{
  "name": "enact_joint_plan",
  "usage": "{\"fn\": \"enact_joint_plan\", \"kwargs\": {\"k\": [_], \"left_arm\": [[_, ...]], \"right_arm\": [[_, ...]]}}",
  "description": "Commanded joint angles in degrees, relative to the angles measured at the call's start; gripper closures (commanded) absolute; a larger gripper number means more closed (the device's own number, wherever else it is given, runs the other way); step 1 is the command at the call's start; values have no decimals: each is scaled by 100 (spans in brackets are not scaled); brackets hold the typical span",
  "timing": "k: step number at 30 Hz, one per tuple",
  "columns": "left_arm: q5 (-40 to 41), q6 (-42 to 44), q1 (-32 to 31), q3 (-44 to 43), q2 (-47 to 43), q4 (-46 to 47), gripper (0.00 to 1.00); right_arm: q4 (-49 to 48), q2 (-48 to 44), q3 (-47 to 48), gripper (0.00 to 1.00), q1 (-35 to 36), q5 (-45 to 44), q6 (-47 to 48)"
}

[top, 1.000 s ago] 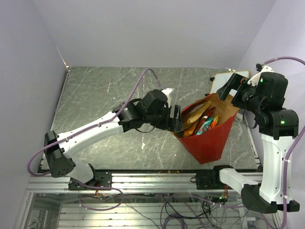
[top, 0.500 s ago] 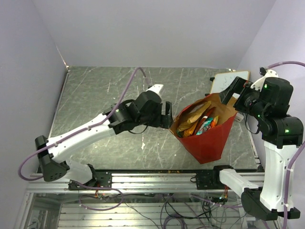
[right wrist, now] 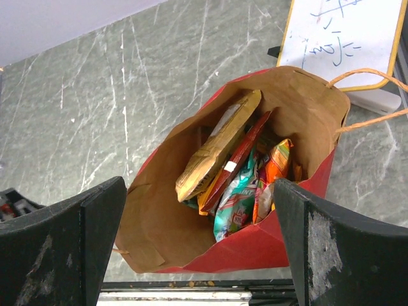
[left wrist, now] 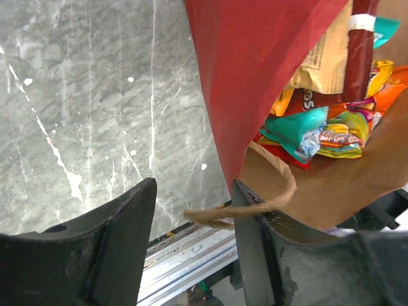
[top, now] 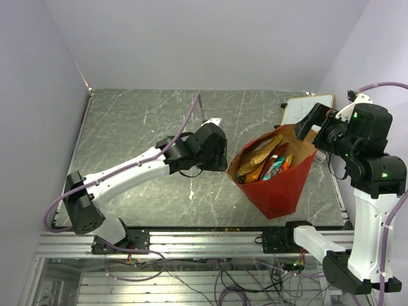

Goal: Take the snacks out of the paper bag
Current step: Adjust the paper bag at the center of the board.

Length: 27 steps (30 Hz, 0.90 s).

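The red paper bag (top: 278, 186) stands at the right of the table, its brown mouth open upward. The snacks (top: 264, 160) stand packed inside it: a tan packet, a dark red one, teal and orange ones. My left gripper (top: 224, 158) is open just left of the bag's rim. In the left wrist view, the bag's red wall (left wrist: 255, 76) rises past my right finger, and a tan handle (left wrist: 261, 207) lies across that finger into my open left gripper (left wrist: 193, 191). My right gripper (top: 310, 123) is open above the bag's back right corner. The right wrist view looks down between my open right gripper (right wrist: 199, 185) onto the snacks (right wrist: 239, 169) in the bag (right wrist: 153, 223).
A white wood-framed board (top: 306, 107) lies behind the bag at the back right, and also shows in the right wrist view (right wrist: 347, 38). The metal rail (top: 210, 239) runs along the table's near edge. The grey walls close in the left and back.
My left gripper has drawn back from the bag's mouth to just outside its left rim. The right arm has barely moved. The bag and snacks stay put.
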State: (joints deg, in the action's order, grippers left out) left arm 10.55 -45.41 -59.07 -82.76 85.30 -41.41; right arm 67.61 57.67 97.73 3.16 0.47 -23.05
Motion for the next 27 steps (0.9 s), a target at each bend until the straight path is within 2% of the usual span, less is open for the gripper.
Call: {"fn": "enact_joint_plan", "kwargs": {"k": [1,5,10,15,18,27], "left_arm": [[-276,84,8,-256,145,259,40],[-272,152,22,-414,314,272,42],[-141,160,97,-640,425,54,54],[-294,27,364,-519,211,170,81],[-513,-119,566,-383,46,296,92],[-737,-77,1514,-390,-425,-98,93]], "right_arm": [[41,-44,137,0,-11,-63,47],[2,-53,51,0,-11,-39,52],[-46,-35,-38,0,-13,-26,75],[-109,14,-101,0,-9,-4,96],[-158,38,-146,0,-15,34,91],[-220,185,-139,0,-8,180,144]]}}
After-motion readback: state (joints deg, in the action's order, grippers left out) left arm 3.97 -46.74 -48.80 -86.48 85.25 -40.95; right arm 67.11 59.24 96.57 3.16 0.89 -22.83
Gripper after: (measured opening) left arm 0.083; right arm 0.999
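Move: Right by the left hand's fingertips hangs the paper bag's left handle loop, about 2 cm to the right and 1 cm below. The bag's open mouth is centred some 15 cm to the hand's right, 3 cm ahead and 2 cm lower. The snacks lie inside, roughly 16 cm right, 5 cm ahead and 8 cm down. From the right hand, the handle is about 21 cm left, 2 cm back and 17 cm lower. Dipping about 1.5 cm and easing as far to the right, the left hand shuts its half-open fingers on the bag's left handle and pinches the twisted loop between the tips. Already heading forward as they close, it then draws the handle about 5 cm forward, while rising and swinging back to the left some 4 cm each. ##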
